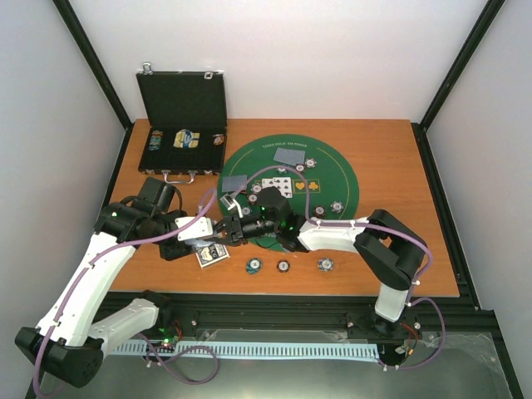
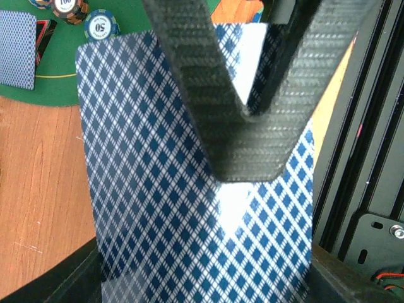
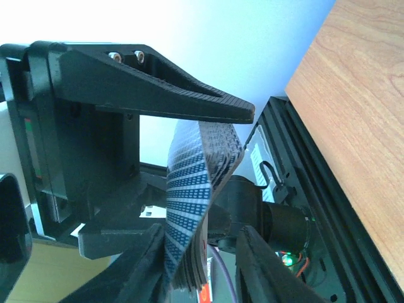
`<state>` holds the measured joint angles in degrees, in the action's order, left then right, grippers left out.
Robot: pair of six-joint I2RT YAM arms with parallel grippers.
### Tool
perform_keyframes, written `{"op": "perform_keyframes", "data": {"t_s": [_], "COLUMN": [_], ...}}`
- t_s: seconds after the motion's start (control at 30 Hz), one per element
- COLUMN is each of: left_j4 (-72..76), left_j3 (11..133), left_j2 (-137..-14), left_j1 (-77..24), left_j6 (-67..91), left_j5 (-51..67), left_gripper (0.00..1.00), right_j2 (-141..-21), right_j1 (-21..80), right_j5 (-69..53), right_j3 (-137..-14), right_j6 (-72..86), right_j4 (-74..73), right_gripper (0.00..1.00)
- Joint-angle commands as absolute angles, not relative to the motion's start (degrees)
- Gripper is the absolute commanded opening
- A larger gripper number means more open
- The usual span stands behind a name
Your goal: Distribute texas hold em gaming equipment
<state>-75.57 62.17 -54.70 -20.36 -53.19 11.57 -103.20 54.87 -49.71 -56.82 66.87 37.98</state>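
My left gripper (image 1: 190, 239) is shut on a deck of blue diamond-backed cards (image 1: 213, 255) just off the mat's near-left edge. The deck fills the left wrist view (image 2: 158, 164), with my left gripper (image 2: 205, 281) at its base. My right gripper (image 1: 236, 230) is open and straddles the deck's edge (image 3: 197, 189). In the right wrist view (image 3: 199, 265) one finger (image 3: 148, 265) touches the bent top card and the other stands apart. Face-down cards (image 1: 288, 155), face-up cards (image 1: 287, 184) and chips (image 1: 309, 165) lie on the green mat (image 1: 332, 179). Three chips (image 1: 283, 266) sit in front of it.
An open black case (image 1: 184, 108) with items inside stands at the back left. The wooden table (image 1: 391, 166) extends right of the mat. A "50" chip (image 2: 101, 25), a red-edged token (image 2: 43, 35) and a face-down card (image 2: 16, 47) lie near the deck. A black frame rail (image 1: 291, 312) runs along the near edge.
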Motion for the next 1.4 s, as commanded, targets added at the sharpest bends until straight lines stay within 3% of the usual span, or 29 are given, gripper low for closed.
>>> {"op": "perform_keyframes", "data": {"t_s": [0.0,0.3,0.73,0.87,0.93,1.03,1.17,1.37], "left_j4": [-76.45,-76.30,-76.46,-76.46,-76.42,-76.44,-76.61,-76.96], "left_j3": [63.79,63.26,63.19,63.25,63.27,63.28,63.27,63.81], "left_j2": [-53.70,-53.62,-53.53,-53.62,-53.69,-53.67,-53.95,-54.17], "left_j1": [-20.30,-20.30,-20.30,-20.31,-20.30,-20.30,-20.30,-20.30], "left_j6": [-54.24,-54.41,-54.56,-54.89,-54.85,-54.85,-54.69,-54.32], "left_j5": [12.83,12.45,12.10,11.62,11.52,11.56,11.46,11.96], "left_gripper": [0.16,0.16,0.16,0.16,0.16,0.16,0.16,0.16], "right_j2": [-101.93,-99.09,-94.60,-93.87,-94.48,-97.67,-104.99,-107.20], "right_j1": [53.44,52.80,45.92,38.69,34.37,30.49,29.83,33.31], "right_j5": [-46.19,-45.52,-47.55,-49.63,-47.92,-37.17,-10.54,23.42], "right_j3": [-54.64,-54.37,-54.63,-57.36,-63.05,-73.47,-86.36,-82.39], "right_j6": [64.13,63.89,58.27,49.92,40.75,22.65,11.30,-8.26], "right_j4": [28.66,26.71,15.85,4.16,-9.53,-28.81,-44.47,-31.97], "right_gripper": [0.28,0.03,0.03,0.03,0.03,0.03,0.03,0.03]}}
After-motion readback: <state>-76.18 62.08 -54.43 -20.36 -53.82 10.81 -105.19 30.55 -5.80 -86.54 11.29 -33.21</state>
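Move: The deck's half-slid-out top card reaches between the right fingers, its middle about 5 cm to that hand's left; it lies some 5 cm right of the left hand, which still holds the deck. On the mat, roughly 19 cm lower, the open heart slot is about 31 cm ahead and 23 cm right of the right hand; the face-up cards are 31 ahead and 16 right, the left face-down cards 33 ahead and 3 right. The card boxes lie 8 ahead, 4 left. Easing a centimetre or so to the right and slightly up, the right fingers shut on the deck's top card and draw it away, then sweep it fast, about 25 cm forward and 20 cm right, sinking 5 cm overall, towards the open heart slot. The wrist turns some 70 degrees, so the fingers swing from pointing left to mostly down. The left hand stays put, keeping the deck gripped. ##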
